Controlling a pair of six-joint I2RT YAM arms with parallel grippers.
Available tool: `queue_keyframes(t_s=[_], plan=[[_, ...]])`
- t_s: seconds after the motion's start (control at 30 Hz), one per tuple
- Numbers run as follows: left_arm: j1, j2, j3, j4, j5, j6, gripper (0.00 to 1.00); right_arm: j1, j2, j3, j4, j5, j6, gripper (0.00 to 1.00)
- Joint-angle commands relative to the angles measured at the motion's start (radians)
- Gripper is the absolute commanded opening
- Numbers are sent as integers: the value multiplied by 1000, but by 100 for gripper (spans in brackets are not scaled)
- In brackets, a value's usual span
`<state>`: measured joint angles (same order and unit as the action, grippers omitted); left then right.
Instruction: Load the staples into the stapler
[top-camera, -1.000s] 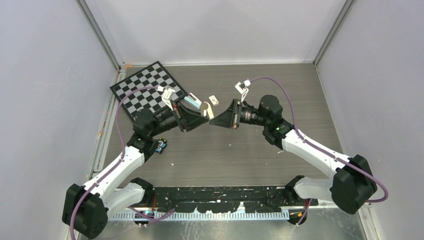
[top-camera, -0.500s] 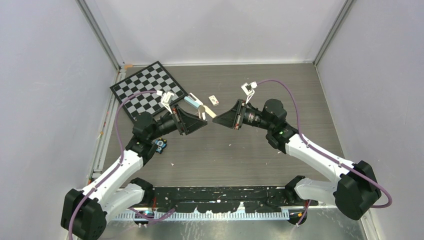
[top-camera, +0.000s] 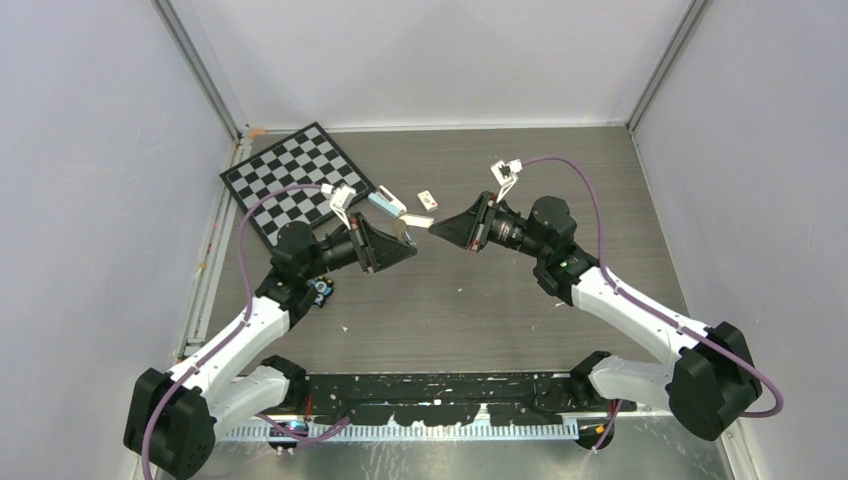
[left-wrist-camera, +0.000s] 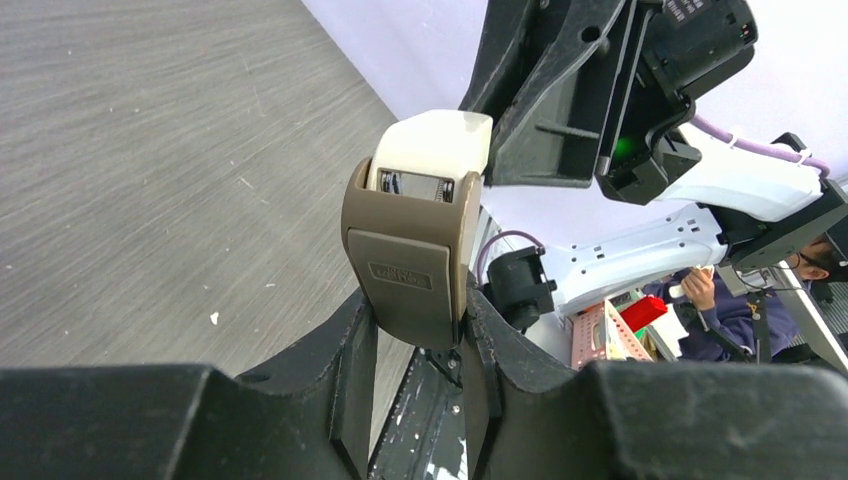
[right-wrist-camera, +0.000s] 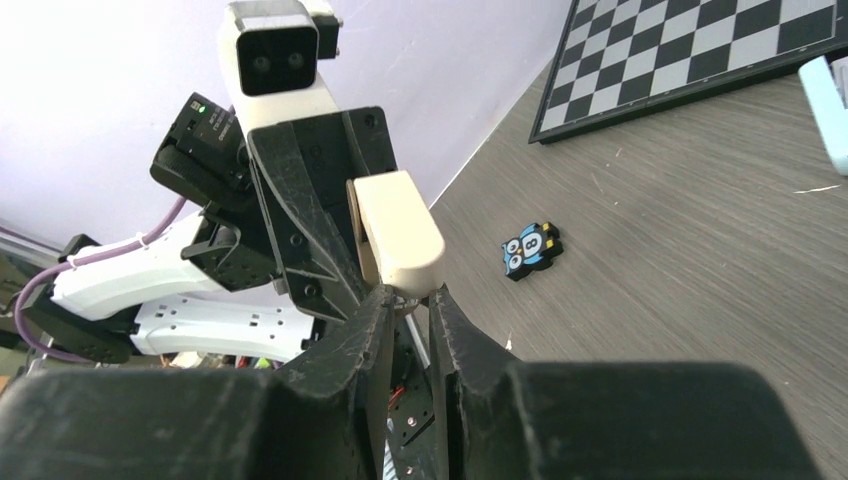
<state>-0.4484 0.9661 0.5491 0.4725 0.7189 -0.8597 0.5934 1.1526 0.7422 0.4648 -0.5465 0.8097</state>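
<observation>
My left gripper is shut on the brown lower half of a small tan block and holds it above the table. The block's cream cap is lifted, and a silvery ribbed strip, seemingly the staples, shows in the gap. My right gripper meets it from the other side, its narrow jaws touching the end of the cream cap. Both grippers meet at mid-table. The pale blue stapler lies on the table by the checkerboard, apart from both grippers.
A checkerboard lies at the back left. A small white box sits just right of the stapler. A black-and-blue gadget lies on the table near my left arm. Walls enclose the table on three sides.
My right wrist has turned while staying joined at the block. My right gripper tip has moved toward the far side and my left gripper tip toward the near side.
</observation>
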Motion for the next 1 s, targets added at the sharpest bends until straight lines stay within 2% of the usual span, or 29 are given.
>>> queue_keyframes(t_s=[0.0,0.47,0.57,0.73,0.97], plan=[[-8,-17,-5,-31,94,26,0,-15,10,17,73,74,-43,24],[-9,-11,25,-137,139,94,0,-18,68,44,69,23,-57,30],[-8,-10,33,-156,117,100,0,-19,78,38,106,-12,-32,37],[-8,-18,39,-161,67,89,0,-18,84,7,141,-49,14,54],[-8,-19,39,-145,44,74,0,2,123,-24,291,-75,101,63]])
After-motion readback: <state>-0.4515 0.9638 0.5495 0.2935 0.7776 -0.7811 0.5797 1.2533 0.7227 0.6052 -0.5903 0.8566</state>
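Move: The stapler is held in the left fingers. Its part-raised cream cover reaches the right fingertips, and its hinge end lies about 5 cm left of the right hand, 1 cm back and roughly level. The cover's free end is some 3 cm ahead of the left hand, 4 cm right and 3 cm up. On the table, a small white block lies about 26 cm ahead of the right hand and 2 cm left; a light-blue-and-white piece is 8 cm left of that block. The stapler's brown base, still gripped in the left fingers, is lowered some 3.5 cm and drawn back 1–2 cm with a slight wrist tilt. Meanwhile the right hand carries the cover's end about 2 cm forward, then sinks a little, opens its fingers wide to let go, and eases left and slightly back. ##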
